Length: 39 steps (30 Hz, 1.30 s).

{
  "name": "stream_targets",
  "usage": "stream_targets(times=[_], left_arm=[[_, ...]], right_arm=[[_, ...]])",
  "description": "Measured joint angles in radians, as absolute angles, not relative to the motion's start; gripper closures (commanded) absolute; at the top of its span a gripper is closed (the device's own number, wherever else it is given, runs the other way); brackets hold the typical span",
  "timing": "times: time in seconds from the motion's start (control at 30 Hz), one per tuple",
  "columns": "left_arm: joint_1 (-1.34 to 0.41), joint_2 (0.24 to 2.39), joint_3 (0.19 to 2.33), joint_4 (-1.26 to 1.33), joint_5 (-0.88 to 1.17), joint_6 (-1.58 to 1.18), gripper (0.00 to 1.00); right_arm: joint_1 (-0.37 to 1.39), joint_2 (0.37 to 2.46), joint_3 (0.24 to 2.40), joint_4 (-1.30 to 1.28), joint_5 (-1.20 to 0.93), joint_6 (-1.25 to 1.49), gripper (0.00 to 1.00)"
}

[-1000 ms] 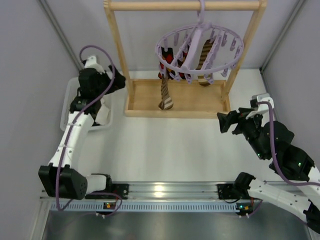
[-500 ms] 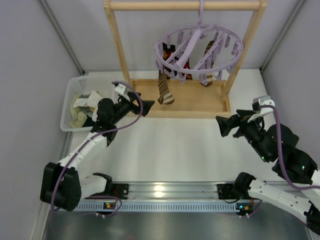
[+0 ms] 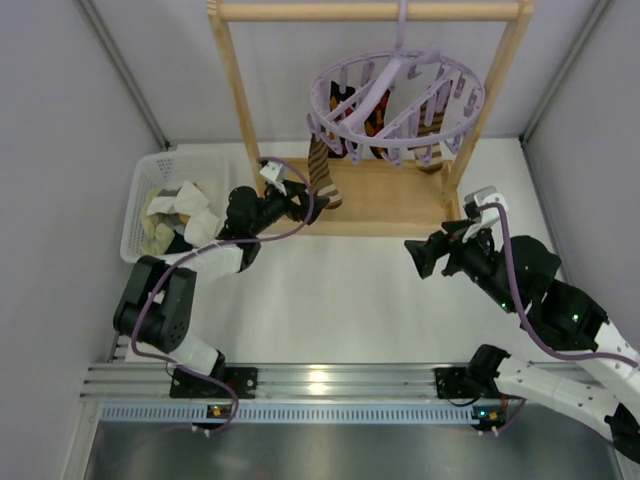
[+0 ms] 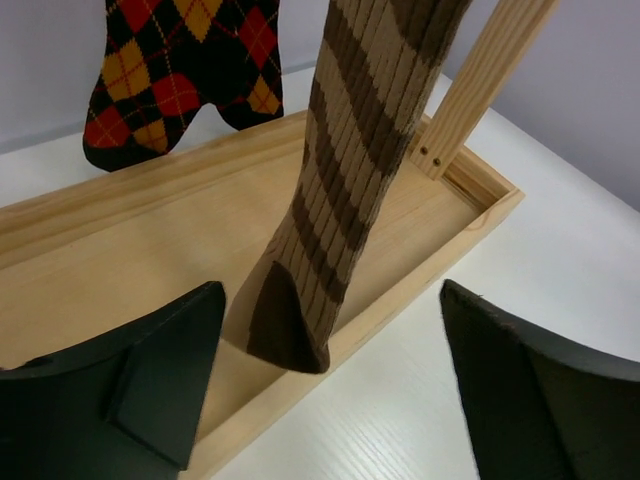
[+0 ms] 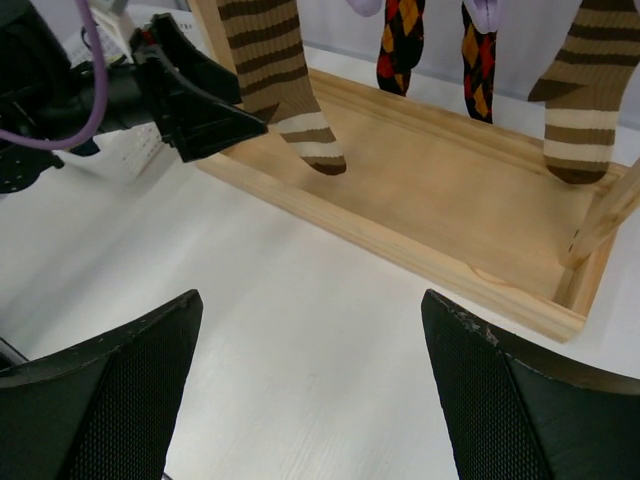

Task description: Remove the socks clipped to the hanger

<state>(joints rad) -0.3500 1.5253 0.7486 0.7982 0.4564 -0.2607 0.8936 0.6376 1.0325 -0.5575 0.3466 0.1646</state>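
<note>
The lavender hanger [image 3: 398, 95] hangs by its hook from the wooden rack's top bar. Clipped to it are a brown striped sock [image 3: 322, 175] [image 4: 350, 180] [image 5: 275, 70], black argyle socks [image 3: 350, 118] [image 4: 180, 70] [image 5: 400, 40] and a second striped sock [image 5: 580, 110]. My left gripper [image 3: 300, 200] [image 4: 330, 290] is open at the rack's front edge. Its fingers stand on either side of the striped sock's dark heel without touching it. To the right, my right gripper [image 3: 418, 258] [image 5: 310, 295] is open over bare table, pointing at the rack, with nothing between its fingers.
The light wooden rack [image 3: 230, 110] has a shallow base tray [image 3: 400, 215] with a raised front lip under the socks. A white basket [image 3: 140, 190] holding cloth pieces [image 3: 180, 200] sits at the left. Grey walls close in both sides.
My left arm has swung from over the basket rightward and down to the striped sock's heel. My right gripper has moved left toward the rack. The hanger has turned slightly.
</note>
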Motion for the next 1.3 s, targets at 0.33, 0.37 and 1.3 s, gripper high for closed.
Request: stream_targets(times=[0.33, 0.37, 1.3], left_arm=[[-0.402, 1.652, 0.847, 0.818, 0.361, -0.241, 1.0], [-0.408, 1.651, 0.847, 0.818, 0.34, -0.235, 1.0], [-1.126, 1.455, 0.882, 0.55, -0.628, 0.0, 1.0]], right_arm=[[0.894, 0.669, 1.021, -0.517, 0.293, 0.164, 0.14], [0.894, 0.669, 1.021, -0.515, 0.292, 0.164, 0.14], [0.894, 0.635, 1.214, -0.477, 0.373, 0.212, 0.17]])
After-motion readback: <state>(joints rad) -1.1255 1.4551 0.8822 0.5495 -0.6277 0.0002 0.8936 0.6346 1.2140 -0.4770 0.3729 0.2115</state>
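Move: From the left hand, the striped sock hangs about 4 cm ahead and 3 cm right, its middle roughly 5 cm above. The black-red socks hang some 18 cm ahead and 11 cm right of that hand, at about the same height as the striped one, and the hanger ring's centre is about 12 cm ahead, 18 cm right and 18 cm up. From the right hand, the striped sock is roughly 23 cm ahead, 21 cm left and 8 cm below. Left nudges forward, pinches the striped sock's toe, draws it back-right about 15 cm; right rises roughly 9 cm. ##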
